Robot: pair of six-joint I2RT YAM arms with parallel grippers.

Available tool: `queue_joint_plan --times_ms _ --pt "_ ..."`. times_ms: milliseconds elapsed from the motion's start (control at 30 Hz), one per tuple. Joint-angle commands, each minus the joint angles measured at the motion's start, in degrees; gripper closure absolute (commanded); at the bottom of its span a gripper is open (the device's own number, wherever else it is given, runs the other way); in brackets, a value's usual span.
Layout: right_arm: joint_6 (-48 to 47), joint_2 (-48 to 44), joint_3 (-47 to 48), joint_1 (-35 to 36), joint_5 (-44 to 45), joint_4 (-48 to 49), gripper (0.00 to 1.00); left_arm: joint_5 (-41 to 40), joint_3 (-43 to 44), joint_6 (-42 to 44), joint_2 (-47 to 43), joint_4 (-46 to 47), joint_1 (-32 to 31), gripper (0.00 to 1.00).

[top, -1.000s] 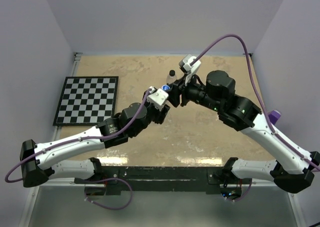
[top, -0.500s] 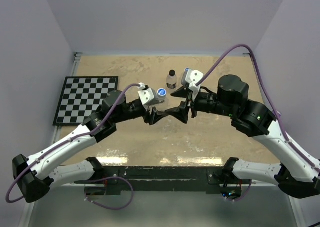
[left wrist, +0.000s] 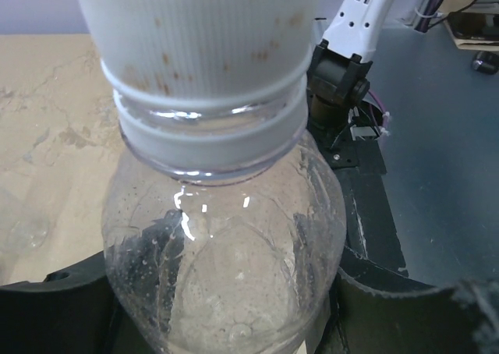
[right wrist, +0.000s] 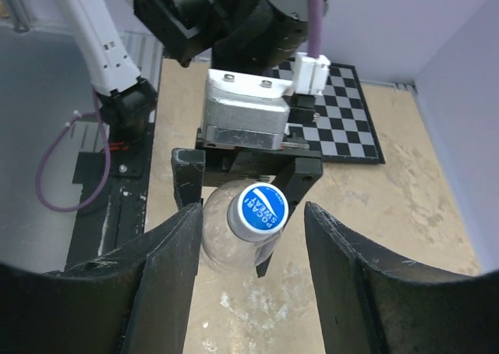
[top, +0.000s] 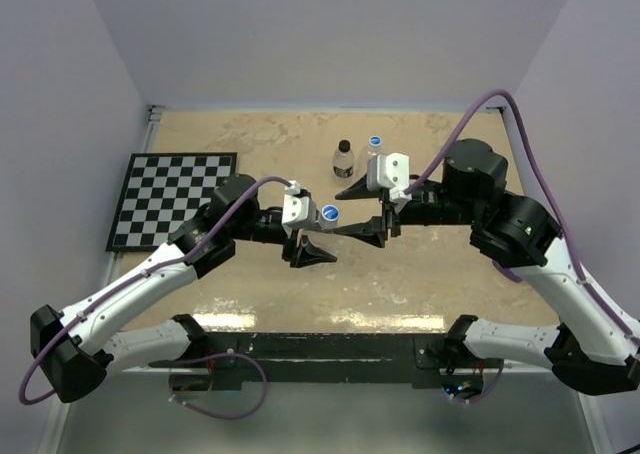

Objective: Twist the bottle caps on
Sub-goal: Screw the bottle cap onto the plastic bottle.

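Note:
My left gripper [top: 312,236] is shut on a clear bottle [left wrist: 226,245], held above the table's middle. That bottle carries a blue cap [top: 329,213] with a white mark; its ribbed white side [left wrist: 195,26] fills the top of the left wrist view. My right gripper [right wrist: 249,276] is open, one finger on each side of the capped bottle [right wrist: 234,237] without touching it, and faces the left gripper [right wrist: 245,147]. Seen from above, the right gripper [top: 345,214] sits just right of the cap. Two more bottles stand at the back, one black-capped [top: 344,146] and one blue-capped [top: 376,142].
A black-and-white chessboard mat [top: 172,199] lies at the table's left. The sandy tabletop [top: 420,284] ends at a dark rail [top: 320,346] where both arm bases are bolted. Pale walls close in the back and both sides.
My right gripper opened wider, moving toward the near side. The left arm carried the capped bottle toward the near side.

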Motion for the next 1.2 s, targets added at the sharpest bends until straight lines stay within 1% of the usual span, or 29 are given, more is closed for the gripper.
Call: queue_joint_plan --times_ms 0,133,500,567,700,833,867,900,967,1033,1167 --pt "-3.5 1.7 1.8 -0.3 -5.6 -2.1 0.43 5.3 3.4 2.7 0.4 0.5 0.5 1.0" --pt "-4.3 2.3 2.0 -0.4 -6.7 -2.1 0.45 5.3 4.2 3.5 0.7 -1.2 0.5 1.0" --pt "-4.8 4.1 3.0 -0.5 -7.5 -2.9 0.5 5.2 4.6 4.2 0.8 -2.0 0.5 1.0" --pt "-4.8 4.5 3.1 -0.5 -7.5 -3.1 0.53 5.1 4.7 4.3 0.8 -2.1 0.5 1.0" --pt "-4.2 5.1 3.1 -0.7 -6.8 -3.6 0.62 4.6 4.9 4.5 0.6 -2.6 0.5 1.0" --pt "-2.0 5.6 2.8 -0.8 -4.9 -3.6 0.82 1.7 5.0 3.7 -0.2 -2.3 0.5 1.0" --pt "-1.0 5.7 2.7 -0.7 -3.9 -3.6 0.83 -0.6 4.9 2.9 -0.8 -1.9 0.4 1.0" --pt "0.8 5.7 2.3 -0.8 -2.2 -2.8 0.83 -4.8 4.5 1.5 -1.4 -0.5 0.4 1.0" --pt "4.3 6.5 1.7 -0.8 0.4 -2.2 0.87 -12.5 3.2 -0.7 -3.3 1.9 0.1 1.0" --pt "8.7 7.4 0.6 -0.8 5.0 -1.4 0.9 -21.8 2.5 -3.6 -4.6 3.7 -0.8 1.0" --pt "16.8 8.2 -2.5 -0.7 12.1 2.2 0.95 -44.0 3.3 -9.0 -5.3 3.8 -5.3 1.0"
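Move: Only about 2 cm to the right hand's left, 1 cm ahead of it and 3 cm below sits the blue-topped bottle cap, on the plastic bottle the left hand still holds. From the left hand that cap is roughly 11 cm straight up. Counted from the right hand, the black-capped bottle stands on the table some 29 cm ahead, 2 cm right and 37 cm down, the blue-capped bottle about 31 cm ahead, 10 cm right and 33 cm down. Easing down and left by some 2 cm each, the right hand brings its open fingers around the cap and closes them until they pinch its sides. Both hands then swing forward together about 3 cm, the right turning clockwise some 10 degrees while the left, keeping its hold, turns the bottle roughly 20 degrees counter-clockwise beneath. ##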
